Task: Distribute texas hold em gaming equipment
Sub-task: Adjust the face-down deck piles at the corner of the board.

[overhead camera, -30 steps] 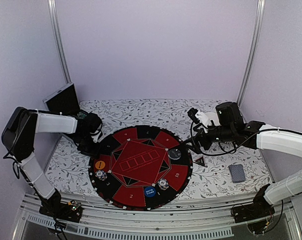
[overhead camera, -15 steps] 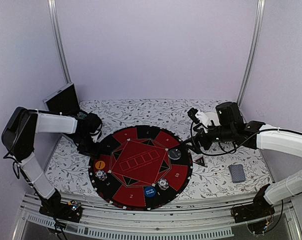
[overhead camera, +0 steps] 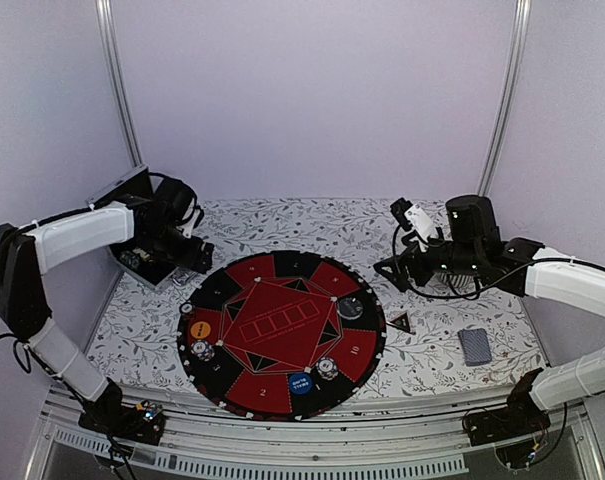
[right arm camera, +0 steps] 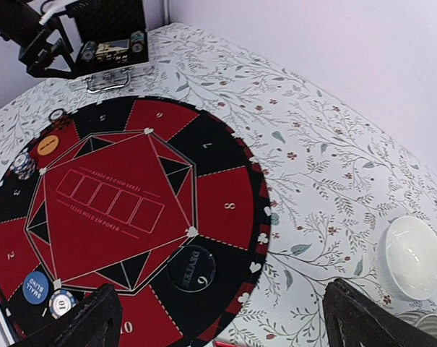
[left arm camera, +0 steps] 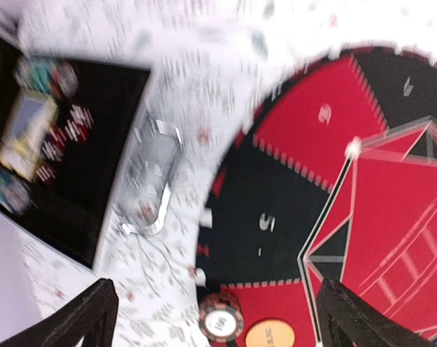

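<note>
The round red and black poker mat [overhead camera: 282, 300] lies mid-table. On its left rim a dark-and-white chip [left arm camera: 221, 318] sits beside the orange button [left arm camera: 270, 336]. The same chip [overhead camera: 186, 309] shows just above the orange button [overhead camera: 200, 328] in the top view. Two more chips [overhead camera: 203, 350] [overhead camera: 327, 368], the blue button [overhead camera: 300, 382] and a black dealer disc [right arm camera: 191, 268] also rest on the mat. The triangle marker [overhead camera: 401, 322] and the card deck [overhead camera: 474, 346] lie to its right. My left gripper [overhead camera: 200, 258] hovers open above the mat's upper-left edge. My right gripper [overhead camera: 390, 275] hangs open, empty, over the cloth beyond the mat's upper-right edge.
An open black case [overhead camera: 142, 262] with a metal handle [left arm camera: 153, 181] stands at the back left, under my left arm. A white bowl [right arm camera: 410, 258] sits on the flowered cloth at the right. Metal posts rise at both back corners.
My left gripper opened, rose and pulled back toward the case, leaving a chip on the mat's left rim by the orange button. My right arm drew back to the right, off the mat.
</note>
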Controlling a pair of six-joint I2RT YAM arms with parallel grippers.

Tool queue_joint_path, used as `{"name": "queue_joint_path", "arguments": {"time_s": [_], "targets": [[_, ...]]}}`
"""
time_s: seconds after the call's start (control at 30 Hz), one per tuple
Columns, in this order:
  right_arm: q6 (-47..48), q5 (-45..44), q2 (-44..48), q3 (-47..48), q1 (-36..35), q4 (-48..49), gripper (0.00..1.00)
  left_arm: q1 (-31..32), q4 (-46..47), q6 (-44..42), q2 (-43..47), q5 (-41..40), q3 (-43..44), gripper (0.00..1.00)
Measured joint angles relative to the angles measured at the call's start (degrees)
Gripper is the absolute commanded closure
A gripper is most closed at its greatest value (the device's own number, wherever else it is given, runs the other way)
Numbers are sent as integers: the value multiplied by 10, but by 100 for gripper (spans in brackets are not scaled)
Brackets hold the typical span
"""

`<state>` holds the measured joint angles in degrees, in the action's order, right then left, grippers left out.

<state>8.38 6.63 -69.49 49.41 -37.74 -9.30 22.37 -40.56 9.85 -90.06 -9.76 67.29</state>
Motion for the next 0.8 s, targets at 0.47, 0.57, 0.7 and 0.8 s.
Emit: {"name": "queue_joint_path", "arguments": {"time_s": [0.47, 0.57, 0.7, 0.8], "targets": [[-108, -84, 27, 73, 71, 2, 1, 2, 306, -78, 207, -106, -96, 2], [-125, -87, 27, 92, 71, -2, 1, 1, 361, -87, 244, -121, -153, 2], [-146, -94, 27, 120, 71, -10, 1, 1, 396, -95, 261, -137, -189, 2], [-163, -96, 27, 139, 73, -16, 1, 1, 403, -98, 263, -142, -195, 2]]}}
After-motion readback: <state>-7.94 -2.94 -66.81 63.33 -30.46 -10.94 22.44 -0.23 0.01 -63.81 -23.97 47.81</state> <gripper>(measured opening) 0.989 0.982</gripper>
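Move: My left hand, open and empty, is already clear of the dark red chip, which lies some 6 cm back, 2 cm to its left and 11 cm below. From the same hand, the chip case is about 8 cm ahead and 11 cm left, the orange disc 12 cm back and 1 cm right. From my right hand the dealer disc is about 3 cm ahead, 6 cm left and 20 cm down; the white bowl 20 cm ahead, 15 cm right; the blue deck 10 cm back, 22 cm right. I back both open, empty hands off the board. My left hand keeps climbing away from the dark red chip, about 16 cm, reaching slightly forward, then drawing back and left, while its fingers swing up almost level. My right hand rises about 13 cm, going forward and right away from the dealer disc, turning some 20 degrees clockwise and rolling its left side up. ##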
